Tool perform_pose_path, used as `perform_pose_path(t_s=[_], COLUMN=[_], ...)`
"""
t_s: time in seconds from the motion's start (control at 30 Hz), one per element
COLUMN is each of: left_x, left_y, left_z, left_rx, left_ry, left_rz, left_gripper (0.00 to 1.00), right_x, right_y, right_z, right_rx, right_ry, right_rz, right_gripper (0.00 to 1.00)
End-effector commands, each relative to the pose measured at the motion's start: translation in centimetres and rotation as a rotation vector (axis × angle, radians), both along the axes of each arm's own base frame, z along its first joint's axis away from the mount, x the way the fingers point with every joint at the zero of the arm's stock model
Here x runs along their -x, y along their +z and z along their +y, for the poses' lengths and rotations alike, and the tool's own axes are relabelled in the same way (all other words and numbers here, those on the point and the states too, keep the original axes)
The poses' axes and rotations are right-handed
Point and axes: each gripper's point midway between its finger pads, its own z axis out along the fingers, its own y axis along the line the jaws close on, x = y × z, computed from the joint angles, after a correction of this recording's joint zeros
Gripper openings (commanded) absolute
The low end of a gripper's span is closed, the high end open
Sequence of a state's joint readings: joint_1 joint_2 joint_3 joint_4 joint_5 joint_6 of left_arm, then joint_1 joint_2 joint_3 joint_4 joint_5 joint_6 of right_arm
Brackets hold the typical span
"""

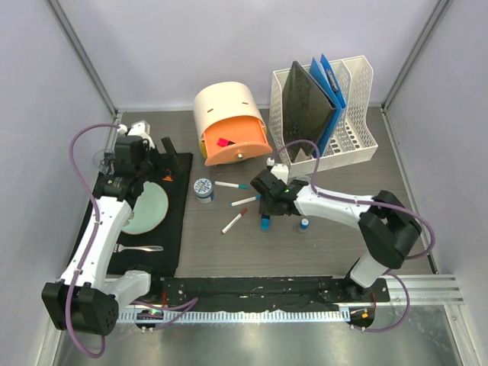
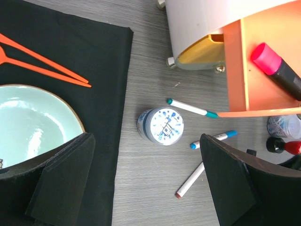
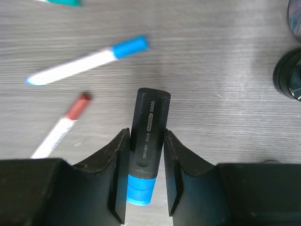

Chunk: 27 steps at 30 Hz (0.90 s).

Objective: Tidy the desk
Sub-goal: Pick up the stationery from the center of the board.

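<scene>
The desk (image 1: 320,255) is a dark wood-grain top. My right gripper (image 1: 267,209) is near its middle, shut on a black highlighter with a blue cap (image 3: 149,123). The jaws of the right gripper (image 3: 146,133) press both sides of its barrel, cap end toward the wrist. Whether the highlighter touches the desk I cannot tell. Three white pens lie just left of it: teal-capped (image 1: 231,185), blue-capped (image 1: 245,200), red-capped (image 1: 232,222). My left gripper (image 1: 163,165) hangs open over the mat's edge and holds nothing; between its fingers the left gripper (image 2: 146,153) shows a blue-patterned tin on the desk.
A blue-patterned round tin (image 1: 203,187) stands beside the black mat (image 1: 164,244), which bears a pale green plate (image 1: 145,207), a fork (image 1: 137,248) and orange utensils (image 2: 42,63). An orange drawer box (image 1: 229,122) holds a pink highlighter (image 2: 277,70). A white file rack (image 1: 358,114) stands back right. A small blue-capped bottle (image 1: 304,224) stands nearby.
</scene>
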<state>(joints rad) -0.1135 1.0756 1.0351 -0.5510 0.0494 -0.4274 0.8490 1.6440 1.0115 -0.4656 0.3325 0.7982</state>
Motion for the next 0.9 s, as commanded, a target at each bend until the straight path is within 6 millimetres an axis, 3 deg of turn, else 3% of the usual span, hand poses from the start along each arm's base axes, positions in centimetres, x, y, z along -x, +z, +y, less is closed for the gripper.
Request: perform_pose_path(t_s=[0.0, 0.23, 0.37, 0.5, 0.57, 0.6, 0.67, 0.7, 0.77, 0.8, 0.87], left_x=[-0.4, -0.4, -0.5, -0.6, -0.6, -0.7, -0.7, -0.7, -0.7, -0.6, -0.6], left_y=[1.9, 2.8, 2.6, 2.6, 2.5, 2.4, 2.3, 2.3, 2.3, 2.3, 2.3], left_z=[-1.0, -1.0, -0.9, -0.8, -0.9, -0.9, -1.1, -1.0, -1.1, -1.1, -1.1], left_rx=[0.021, 0.023, 0.018, 0.013, 0.018, 0.021, 0.028, 0.028, 0.028, 0.030, 0.029], left_ry=[-0.067, -0.067, -0.066, -0.061, -0.062, -0.063, -0.066, -0.065, -0.068, -0.069, -0.068], left_rz=[-0.075, -0.098, -0.089, -0.088, -0.084, -0.084, -0.080, -0.081, -0.080, -0.081, -0.081], left_gripper=[1.00, 1.00, 1.00, 1.00, 1.00, 1.00, 1.00, 1.00, 1.00, 1.00, 1.00], right_x=[-1.0, -1.2, -1.5, -2.0, -2.4, -2.9, -4.0, -4.7, -5.9, -6.6, -8.2], right_y=[4.8, 9.4, 13.3, 18.9, 20.5, 22.4, 23.1, 25.4, 26.1, 28.2, 28.7], right_z=[2.0, 2.7, 1.8, 1.2, 1.2, 1.5, 1.5, 2.1, 2.9, 3.3, 3.8], right_rx=[-0.129, -0.209, -0.186, -0.227, -0.234, -0.258, -0.244, -0.284, -0.291, -0.334, -0.339], right_ry=[0.056, 0.099, 0.181, 0.190, 0.179, 0.162, 0.102, 0.084, 0.052, 0.027, -0.015], right_rz=[-0.110, -0.191, -0.304, -0.435, -0.466, -0.496, -0.504, -0.536, -0.547, -0.575, -0.586], right_gripper=[0.01, 0.01, 0.01, 0.01, 0.01, 0.01, 0.01, 0.01, 0.01, 0.01, 0.01])
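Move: The black highlighter with the blue cap is already pinched in the right hand, a few centimetres above the desk. The open orange drawer lies about 16 cm ahead of that hand, 9 cm to its left and some 8 cm higher. On the desk, about 3 cm below it, the blue-capped white marker is 4 cm ahead and 6 cm left, and the red-capped one 3 cm back and 9 cm left. From the left hand the drawer is about 7 cm ahead, 16 cm right and 12 cm below. Straight up goes the right hand, slowly at first and then fast, climbing about 25 cm off the desk; only in the later half does it also swing a little forward and left, over the desk in front of the open drawer. The wrist tips the fingers upwards by some 30 degrees and raises its left side, and the fingers keep their pinch on the highlighter's body. ##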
